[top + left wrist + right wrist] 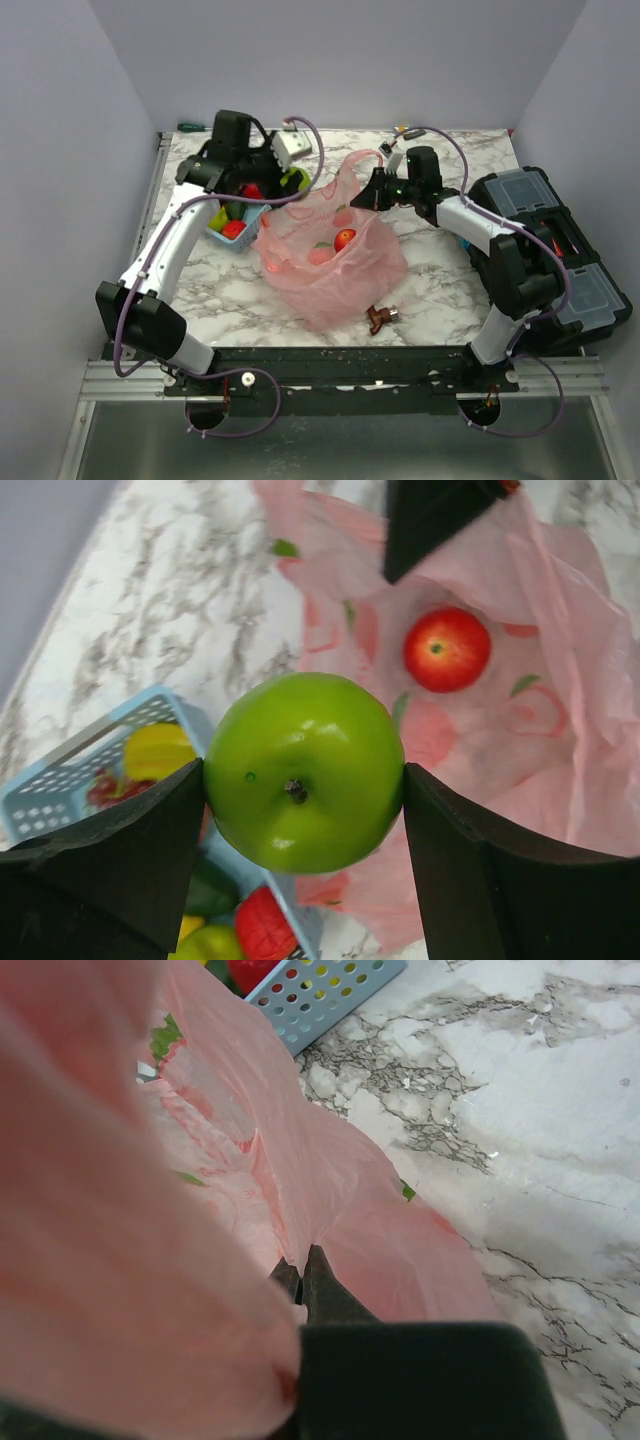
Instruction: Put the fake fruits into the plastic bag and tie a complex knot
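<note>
A green apple [320,730], one of the fake fruits, is clamped between the black fingers of my left gripper [303,785]. It hangs over the gap between the light-blue basket [60,785] and the pink plastic bag [560,710]. A red apple [447,648] lies inside the bag. More fruits remain in the basket, among them a yellow one [155,748] and a red one [262,925]. My right gripper [300,1268] is shut on a fold of the bag [340,1190] and holds its mouth up. From above, the bag [330,270] sits mid-table between both grippers.
A black toolbox [545,235] stands at the right edge, next to the right arm. A small brown object [380,317] lies just in front of the bag. A green-handled tool [190,126] rests at the back left corner. Walls close in the back and both sides.
</note>
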Tool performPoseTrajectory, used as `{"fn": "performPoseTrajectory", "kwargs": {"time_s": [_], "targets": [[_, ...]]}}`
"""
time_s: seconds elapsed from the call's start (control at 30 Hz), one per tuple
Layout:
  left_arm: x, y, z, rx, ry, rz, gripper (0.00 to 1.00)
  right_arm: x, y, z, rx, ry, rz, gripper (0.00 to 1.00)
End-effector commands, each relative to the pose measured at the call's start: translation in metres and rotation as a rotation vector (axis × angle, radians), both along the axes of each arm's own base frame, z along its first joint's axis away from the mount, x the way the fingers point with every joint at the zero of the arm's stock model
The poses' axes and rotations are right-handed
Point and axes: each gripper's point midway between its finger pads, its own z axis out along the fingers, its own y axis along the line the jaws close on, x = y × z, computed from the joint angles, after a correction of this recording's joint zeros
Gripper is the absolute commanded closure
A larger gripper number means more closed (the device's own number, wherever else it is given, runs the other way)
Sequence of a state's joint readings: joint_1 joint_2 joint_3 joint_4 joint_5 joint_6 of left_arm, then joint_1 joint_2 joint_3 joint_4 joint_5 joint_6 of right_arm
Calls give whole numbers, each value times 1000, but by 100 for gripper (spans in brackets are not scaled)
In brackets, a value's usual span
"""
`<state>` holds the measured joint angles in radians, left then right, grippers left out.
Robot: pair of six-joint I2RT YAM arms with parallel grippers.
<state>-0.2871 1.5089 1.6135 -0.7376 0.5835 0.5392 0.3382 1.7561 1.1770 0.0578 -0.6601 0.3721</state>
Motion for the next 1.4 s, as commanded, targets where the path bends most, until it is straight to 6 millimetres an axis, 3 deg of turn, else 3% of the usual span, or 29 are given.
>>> {"fn": "performPoseTrajectory", "kwargs": {"time_s": [0.0, 0.27, 0.4, 0.53, 0.63, 0.7, 0.77, 0.93, 1.17, 1.27, 1.37], "targets": [[-43, -31, -63, 125, 88, -178, 59, -2, 2, 15, 15, -37, 43, 99], [-53, -55, -142, 298, 225, -166, 58, -7, 3, 19, 25, -50, 73, 99], [-56, -55, -179, 362, 302, -153, 52, -9, 3, 21, 25, -56, 75, 99], [-53, -50, -203, 404, 344, -111, 49, -10, 2, 19, 24, -54, 77, 99], [-52, -49, -206, 410, 346, -94, 36, -11, 2, 18, 23, -52, 77, 99], [-53, -50, -203, 403, 350, -89, 23, -12, 2, 16, 22, -48, 77, 99], [-57, -51, -195, 389, 355, -98, 1, -12, 2, 14, 22, -43, 76, 99], [-66, -61, -150, 282, 332, -107, 1, -13, 1, 9, 16, -37, 72, 99], [-76, -70, -48, 62, 209, -113, 1, -13, 0, 6, 10, -32, 71, 99], [-61, -49, -23, 5, 187, -24, 1, -12, 0, 6, 10, -33, 69, 99], [-33, -12, -22, -15, 216, 115, 1, -12, 0, 8, 13, -39, 69, 99]]}}
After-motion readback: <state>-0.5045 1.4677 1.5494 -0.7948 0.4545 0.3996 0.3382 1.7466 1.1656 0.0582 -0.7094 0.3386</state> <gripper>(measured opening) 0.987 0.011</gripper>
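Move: The left hand already holds the green apple high above the pink bag; the bare spot of bag floor where it goes lies about 6 cm back, 5 cm to the right and 22 cm below. The red fruit in the bag lies about 9 cm right of that spot and 3 cm farther out; the basket's middle stands some 7 cm ahead and 13 cm left of this hand. From the right hand the spot is about 7 cm back, 14 cm left and 8 cm below. The left hand carries the green apple down some 21 cm into the bag's open mouth, drifting a little back and to the right at first while the wrist tips the fingers about 30 degrees steeper, and spreads its fingers at the bottom to let go. It then rises empty and wide open by about 18 cm, the wrist tilting back, while the right hand stays almost in place, still pinching the bag's rim. ##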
